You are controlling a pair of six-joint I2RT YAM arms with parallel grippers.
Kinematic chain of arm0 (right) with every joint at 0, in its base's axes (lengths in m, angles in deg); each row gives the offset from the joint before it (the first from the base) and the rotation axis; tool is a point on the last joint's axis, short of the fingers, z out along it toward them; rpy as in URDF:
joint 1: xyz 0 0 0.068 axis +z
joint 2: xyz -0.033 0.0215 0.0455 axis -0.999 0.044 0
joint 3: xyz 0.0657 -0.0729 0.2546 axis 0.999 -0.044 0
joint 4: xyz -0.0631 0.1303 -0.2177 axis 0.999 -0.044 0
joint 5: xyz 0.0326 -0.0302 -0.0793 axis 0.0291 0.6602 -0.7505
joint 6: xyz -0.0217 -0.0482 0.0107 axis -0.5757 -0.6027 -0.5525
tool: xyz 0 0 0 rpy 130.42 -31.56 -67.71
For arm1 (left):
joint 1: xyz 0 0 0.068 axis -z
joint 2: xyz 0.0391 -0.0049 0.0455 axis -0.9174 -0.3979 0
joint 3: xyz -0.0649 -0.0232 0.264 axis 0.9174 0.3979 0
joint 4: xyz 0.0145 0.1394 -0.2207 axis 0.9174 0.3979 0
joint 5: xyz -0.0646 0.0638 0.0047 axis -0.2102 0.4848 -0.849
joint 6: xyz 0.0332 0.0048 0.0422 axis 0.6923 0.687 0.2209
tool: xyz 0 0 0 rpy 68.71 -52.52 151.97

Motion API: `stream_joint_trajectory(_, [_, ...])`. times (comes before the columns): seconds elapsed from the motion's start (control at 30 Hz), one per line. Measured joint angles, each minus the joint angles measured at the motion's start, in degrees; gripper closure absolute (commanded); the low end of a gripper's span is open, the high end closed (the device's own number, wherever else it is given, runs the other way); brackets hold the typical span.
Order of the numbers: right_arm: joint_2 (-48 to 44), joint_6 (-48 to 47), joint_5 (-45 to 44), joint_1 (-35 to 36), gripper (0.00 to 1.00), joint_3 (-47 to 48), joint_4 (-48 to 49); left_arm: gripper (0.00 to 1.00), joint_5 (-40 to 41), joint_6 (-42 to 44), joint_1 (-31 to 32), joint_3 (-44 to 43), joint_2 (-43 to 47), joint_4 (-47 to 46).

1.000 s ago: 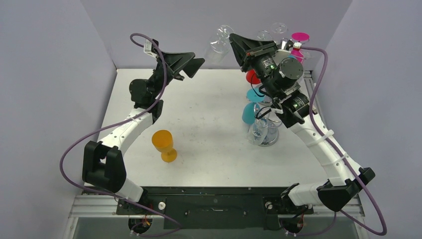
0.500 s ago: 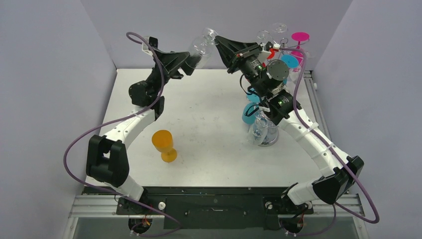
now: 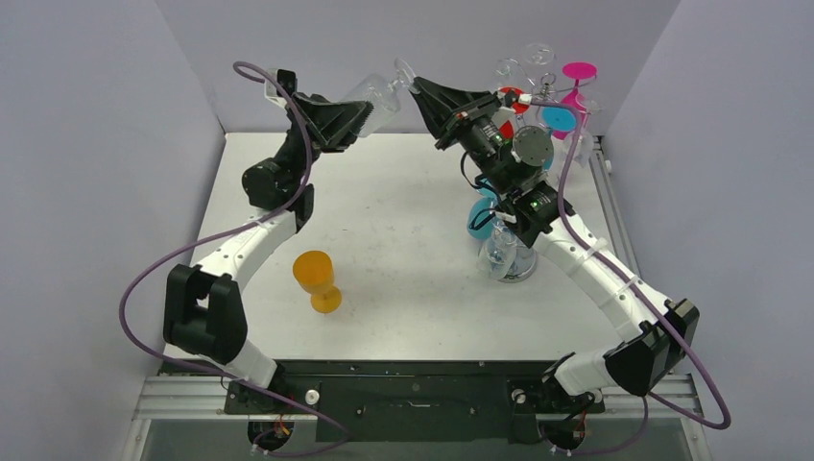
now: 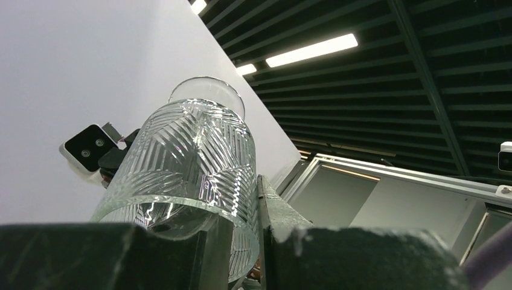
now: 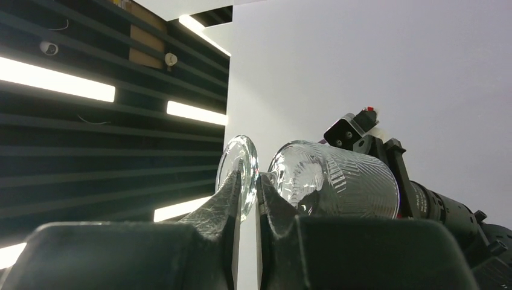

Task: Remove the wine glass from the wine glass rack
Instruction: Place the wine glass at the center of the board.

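A clear ribbed wine glass point(image 3: 370, 93) lies on its side in the air, high over the back of the table, between my two grippers. My left gripper point(image 3: 357, 117) pinches the wall of the bowl at its rim, one finger inside and one outside. In the left wrist view the wine glass point(image 4: 193, 151) fills the left gripper point(image 4: 241, 205). My right gripper point(image 3: 415, 86) is shut on the glass's round foot point(image 5: 241, 172), as the right gripper point(image 5: 246, 181) shows up close. The wine glass rack point(image 3: 523, 272) stands at the right.
Pink point(image 3: 579, 70), blue point(image 3: 557, 117), red point(image 3: 507, 100) and teal point(image 3: 478, 219) glasses hang on the rack, along with clear ones. An orange goblet point(image 3: 317, 279) stands upright on the white table point(image 3: 403, 250) left of centre. Grey walls close in three sides.
My right arm carried the clear glass leftwards from the rack. My left gripper rose to meet it and closed on the bowl's rim.
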Motion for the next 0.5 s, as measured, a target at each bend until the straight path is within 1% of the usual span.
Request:
stream_joint_trajectory(0.07, [-0.6, -0.6, 0.0, 0.0, 0.99, -0.2, -0.3, 1.00, -0.5, 0.3, -0.1, 0.0, 0.2, 0.2])
stream_joint_trajectory(0.1, [-1.0, -1.3, 0.0, 0.0, 0.94, -0.3, -0.9, 1.00, -0.7, 0.6, -0.1, 0.0, 0.5, 0.7])
stream_joint_trajectory(0.17, [-2.1, -3.5, -0.1, 0.0, 0.61, -0.3, -2.9, 1.00, -1.5, 1.5, 0.0, 0.0, 1.2, 2.0])
stream_joint_trajectory(0.2, [-2.8, -5.0, -0.1, 0.0, 0.53, -0.3, -4.3, 1.00, -2.0, 2.2, 0.0, 0.0, 1.8, 3.2])
stream_joint_trajectory(0.23, [-3.5, -6.8, -0.3, 0.0, 0.40, -0.3, -5.9, 1.00, -2.4, 3.3, -0.1, 0.0, 2.6, 4.9])
stream_joint_trajectory(0.27, [-4.3, -8.9, -0.3, -0.2, 0.35, -0.3, -7.5, 1.00, -2.8, 4.5, -0.2, 0.1, 3.5, 6.9])
stream_joint_trajectory(0.3, [-5.3, -11.6, -0.4, -0.5, 0.28, -0.3, -9.5, 1.00, -3.3, 5.6, -0.4, 0.2, 4.3, 8.9])
stream_joint_trajectory(0.37, [-7.0, -15.3, -0.7, -1.1, 0.23, -0.2, -12.9, 1.00, -3.9, 8.1, -1.2, 0.4, 6.2, 13.3])
stream_joint_trajectory(0.5, [-10.8, -22.3, -1.8, -4.3, 0.19, -0.2, -20.0, 1.00, -5.4, 13.7, -3.8, 0.5, 9.8, 23.6])
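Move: Pinched by both hands high over the board, the wine glass hangs foot-up and slanting: its middle is some 3 cm right, 1 ahead and 4 above the left hand, about 3 cm left, 1 back and 3 below the right. The board's center is roughly 10 cm ahead, 7 right and 53 below the left hand, the orange glass 6 back, 13 left, 48 down. The nearer rack stands about 2 ahead, 23 right, 40 below the right hand. Opening wide around the stem, the right hand lets go of the wine glass and backs off to the right about 5 cm, sinking some 2, while it rolls left side down and swings clockwise. The left fingers keep their pinch on the bowl wall; that hand, nearly in place, rolls left side up and turns counter-clockwise, some 15 degrees in all. ##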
